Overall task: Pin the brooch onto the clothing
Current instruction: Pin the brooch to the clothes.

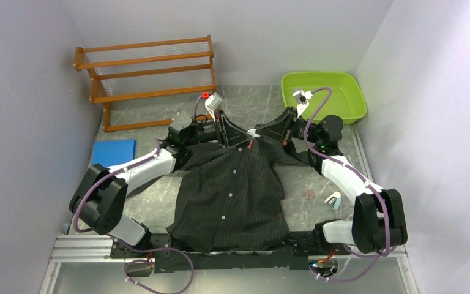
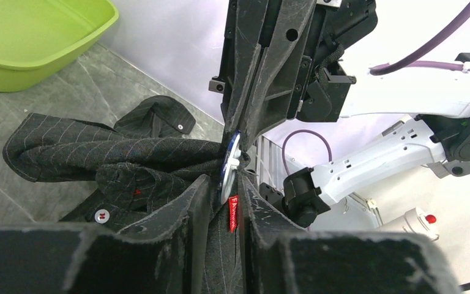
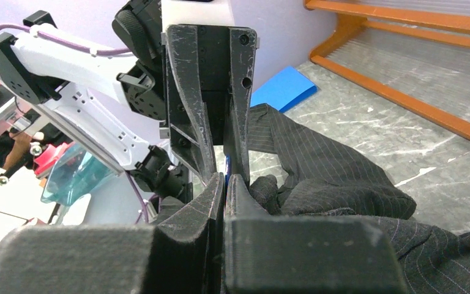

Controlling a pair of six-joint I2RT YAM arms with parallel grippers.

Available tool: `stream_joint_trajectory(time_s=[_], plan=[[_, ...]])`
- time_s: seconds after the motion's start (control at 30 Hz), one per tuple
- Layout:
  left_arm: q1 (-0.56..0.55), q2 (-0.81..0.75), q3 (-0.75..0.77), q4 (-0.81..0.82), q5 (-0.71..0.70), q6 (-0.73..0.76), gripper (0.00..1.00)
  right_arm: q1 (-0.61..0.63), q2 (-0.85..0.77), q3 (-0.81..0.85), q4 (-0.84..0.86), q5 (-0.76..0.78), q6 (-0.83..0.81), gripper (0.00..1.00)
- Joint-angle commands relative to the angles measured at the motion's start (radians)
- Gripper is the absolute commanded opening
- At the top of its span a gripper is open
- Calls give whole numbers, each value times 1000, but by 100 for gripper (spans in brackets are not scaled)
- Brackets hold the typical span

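The clothing, a black pinstriped shirt with white buttons, lies spread on the table with its collar at the far end. Both grippers meet tip to tip at that collar. My left gripper is slightly open around a fold of shirt fabric that carries a small red tag. The brooch, a round white and blue disc seen edge-on, stands right at that fold. My right gripper is shut on it, and only a thin blue sliver shows between its fingers.
A green basin stands at the back right and a wooden rack at the back left. A blue pad lies left of the shirt. Two small items lie right of it.
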Motion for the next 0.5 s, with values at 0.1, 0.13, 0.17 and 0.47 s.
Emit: stream_joint_trajectory(time_s=[0.1, 0.13, 0.17, 0.47], plan=[[-2, 31, -7, 107, 36, -34, 19, 2, 0, 19, 90, -18, 22, 0], [-3, 32, -5, 107, 35, -34, 18, 1, 0, 18, 88, -18, 20, 0], [-2, 32, -3, 105, 36, -33, 16, 2, 0, 18, 86, -17, 17, 0], [-3, -19, 1, 25, 25, 11, 3, 0, -55, 8, -100, 25, -135, 66]])
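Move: The brooch, still pinched by the right fingers over the lifted shirt, stands about 2 cm to the right of the left hand point and 1 cm above it, between its half-open tips. From the left hand, the red tag is some 2 cm back, 1 cm right and 3 cm below. The brooch lies about 2 cm to the left of the right hand point, level in depth and height. Left fingers close and pinch the brooch's edge, sinking about 1 cm; then the right fingers open half-way, releasing it. ##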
